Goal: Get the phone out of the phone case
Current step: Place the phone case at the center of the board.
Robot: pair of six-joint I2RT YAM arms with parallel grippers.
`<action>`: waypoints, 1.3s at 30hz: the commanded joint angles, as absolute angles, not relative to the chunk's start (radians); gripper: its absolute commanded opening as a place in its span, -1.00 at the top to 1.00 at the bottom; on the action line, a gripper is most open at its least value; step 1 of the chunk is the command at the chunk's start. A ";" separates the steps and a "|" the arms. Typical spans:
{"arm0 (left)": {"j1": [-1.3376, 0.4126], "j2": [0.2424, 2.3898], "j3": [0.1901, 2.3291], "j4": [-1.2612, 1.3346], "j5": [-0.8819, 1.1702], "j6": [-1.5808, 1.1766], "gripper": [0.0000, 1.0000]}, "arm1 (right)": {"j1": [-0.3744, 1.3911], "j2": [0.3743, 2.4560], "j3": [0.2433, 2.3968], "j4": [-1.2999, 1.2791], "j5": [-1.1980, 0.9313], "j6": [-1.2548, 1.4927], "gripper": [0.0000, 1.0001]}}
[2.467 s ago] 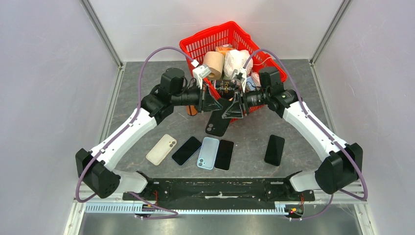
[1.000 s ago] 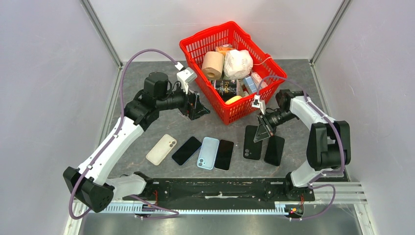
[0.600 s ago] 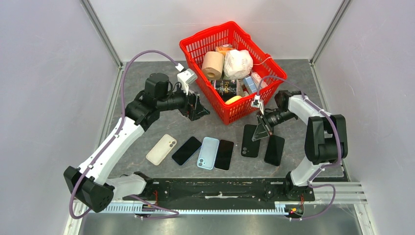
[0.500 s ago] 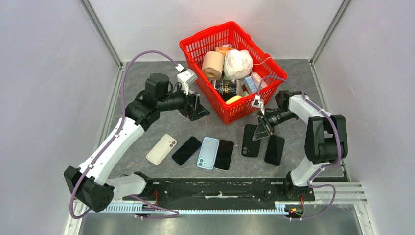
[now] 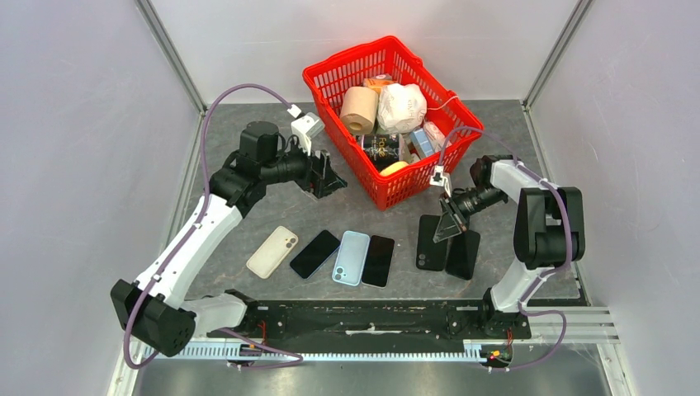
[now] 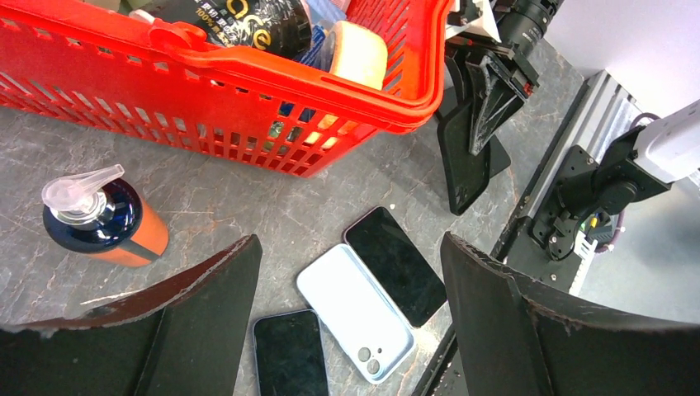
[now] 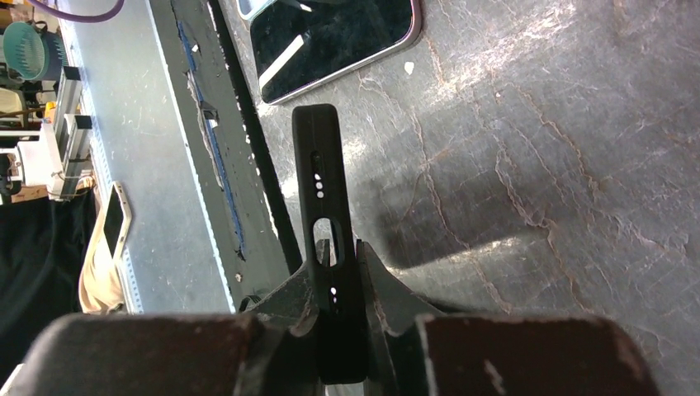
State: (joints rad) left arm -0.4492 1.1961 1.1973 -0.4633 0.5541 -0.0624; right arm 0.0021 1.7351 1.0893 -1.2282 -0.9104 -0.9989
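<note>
My right gripper (image 5: pixel 450 224) is shut on a black phone case (image 5: pixel 430 244), pinching its upper end low over the table on the right. In the right wrist view the phone case (image 7: pixel 324 198) runs edge-on between the jaws, and light shows through its port cutouts. A bare black phone (image 5: pixel 465 254) lies flat just right of it, touching or partly under the case's edge. My left gripper (image 5: pixel 327 176) hangs open and empty by the basket's near left corner. From the left wrist I see the phone case (image 6: pixel 464 169) slanting down from the right gripper (image 6: pixel 489 91).
A red basket (image 5: pixel 332 65) full of goods stands at the back. In front lie a cream case (image 5: pixel 272 252), a black phone (image 5: pixel 314 253), a light blue case (image 5: pixel 351 257) and another black phone (image 5: pixel 379 261). A pump bottle (image 6: pixel 97 221) stands under the left gripper.
The right gripper has shifted the black case a little right and nearer, up against the bare black phone. The left arm has drawn back slightly to the left, and its gripper has opened.
</note>
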 commanded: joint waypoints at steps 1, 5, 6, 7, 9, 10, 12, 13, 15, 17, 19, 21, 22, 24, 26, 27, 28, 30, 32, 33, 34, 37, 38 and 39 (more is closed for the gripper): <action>-0.438 1.204 1.204 -0.419 0.572 -0.071 -0.72 | 0.006 1.824 1.098 -1.307 -0.811 -0.930 0.54; -0.437 1.204 1.203 -0.419 0.575 -0.072 -0.72 | -0.009 1.824 1.089 -1.304 -0.793 -0.925 0.29; -0.436 1.206 1.202 -0.419 0.574 -0.072 -0.72 | -0.022 1.819 1.085 -1.299 -0.793 -0.923 0.19; -0.436 1.206 1.200 -0.417 0.576 -0.073 -0.72 | -0.024 1.812 1.084 -1.297 -0.793 -0.923 0.11; -0.436 1.205 1.196 -0.414 0.579 -0.076 -0.72 | -0.026 1.803 1.079 -1.290 -0.792 -0.919 0.04; -0.436 1.204 1.194 -0.413 0.579 -0.077 -0.72 | -0.027 1.799 1.077 -1.288 -0.792 -0.918 0.02; -0.436 1.200 1.192 -0.413 0.578 -0.077 -0.72 | -0.033 1.788 1.074 -1.278 -0.789 -0.909 -0.04; -0.436 1.197 1.189 -0.414 0.579 -0.076 -0.72 | -0.037 1.780 1.071 -1.272 -0.787 -0.900 -0.09; -0.436 1.194 1.187 -0.415 0.581 -0.077 -0.72 | -0.043 1.763 1.072 -1.264 -0.782 -0.882 -0.16; -0.436 1.190 1.186 -0.416 0.580 -0.077 -0.72 | -0.043 1.748 1.072 -1.258 -0.771 -0.865 -0.24; -0.436 1.186 1.184 -0.416 0.582 -0.077 -0.72 | -0.044 1.734 1.066 -1.249 -0.757 -0.853 -0.29; -0.436 1.181 1.184 -0.417 0.583 -0.078 -0.72 | -0.043 1.719 1.060 -1.238 -0.737 -0.838 -0.34; -0.436 1.180 1.184 -0.416 0.583 -0.078 -0.72 | -0.043 1.713 1.056 -1.234 -0.731 -0.831 -0.36; -0.436 1.179 1.184 -0.417 0.584 -0.080 -0.72 | -0.043 1.698 1.052 -1.220 -0.711 -0.819 -0.42; -0.436 1.177 1.184 -0.417 0.587 -0.080 -0.72 | -0.043 1.683 1.051 -1.204 -0.690 -0.800 -0.52; -0.436 1.176 1.184 -0.417 0.586 -0.081 -0.72 | -0.043 1.676 1.050 -1.194 -0.682 -0.793 -0.56; -0.436 1.175 1.183 -0.417 0.586 -0.081 -0.72 | -0.043 1.667 1.048 -1.189 -0.676 -0.785 -0.60; -0.436 1.172 1.182 -0.416 0.586 -0.081 -0.72 | -0.043 1.652 1.050 -1.174 -0.666 -0.770 -0.68; -0.436 1.168 1.179 -0.416 0.586 -0.079 -0.72 | -0.043 1.641 1.054 -1.160 -0.666 -0.754 -0.75; -0.436 1.167 1.177 -0.416 0.585 -0.080 -0.72 | -0.043 1.637 1.057 -1.157 -0.668 -0.747 -0.77; -0.436 1.164 1.177 -0.416 0.586 -0.079 -0.72 | -0.043 1.634 1.062 -1.154 -0.670 -0.742 -0.78; -0.436 1.160 1.173 -0.417 0.586 -0.078 -0.72 | -0.042 1.636 1.070 -1.148 -0.671 -0.724 -0.84; -0.436 1.158 1.172 -0.417 0.586 -0.078 -0.72 | -0.042 1.635 1.069 -1.141 -0.664 -0.713 -0.85; -0.436 1.157 1.172 -0.417 0.586 -0.077 -0.72 | -0.041 1.635 1.069 -1.138 -0.660 -0.710 -0.86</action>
State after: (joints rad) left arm -0.4397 1.1893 1.1778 -0.4545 0.5606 -0.0631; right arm -0.0376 1.6371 1.0641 -1.1786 -0.7025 -0.8299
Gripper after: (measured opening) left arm 0.859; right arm 0.920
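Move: The right hand still pinches the black phone case by its right edge, a few centimetres over the board; the landing spot for the case lies about 3 cm back, 1 cm left and 4 cm below that hand. The black phone lies roughly 5 cm back and 6 cm right of the hand, the dark-screened phone 7 cm back and 18 cm left, both some 4 cm below. From the left hand the spot is about 10 cm back, 28 cm right and 22 cm below. The right hand dips slightly, not quite 1 cm, and its fingers start to open at once, letting go of the black case's edge so that the case comes down beside and partly over the black phone. Then it draws off about 3.5 cm to the right at nearly the same height, the fingers going on to open almost fully and tipping some 15 degrees more steeply down. ##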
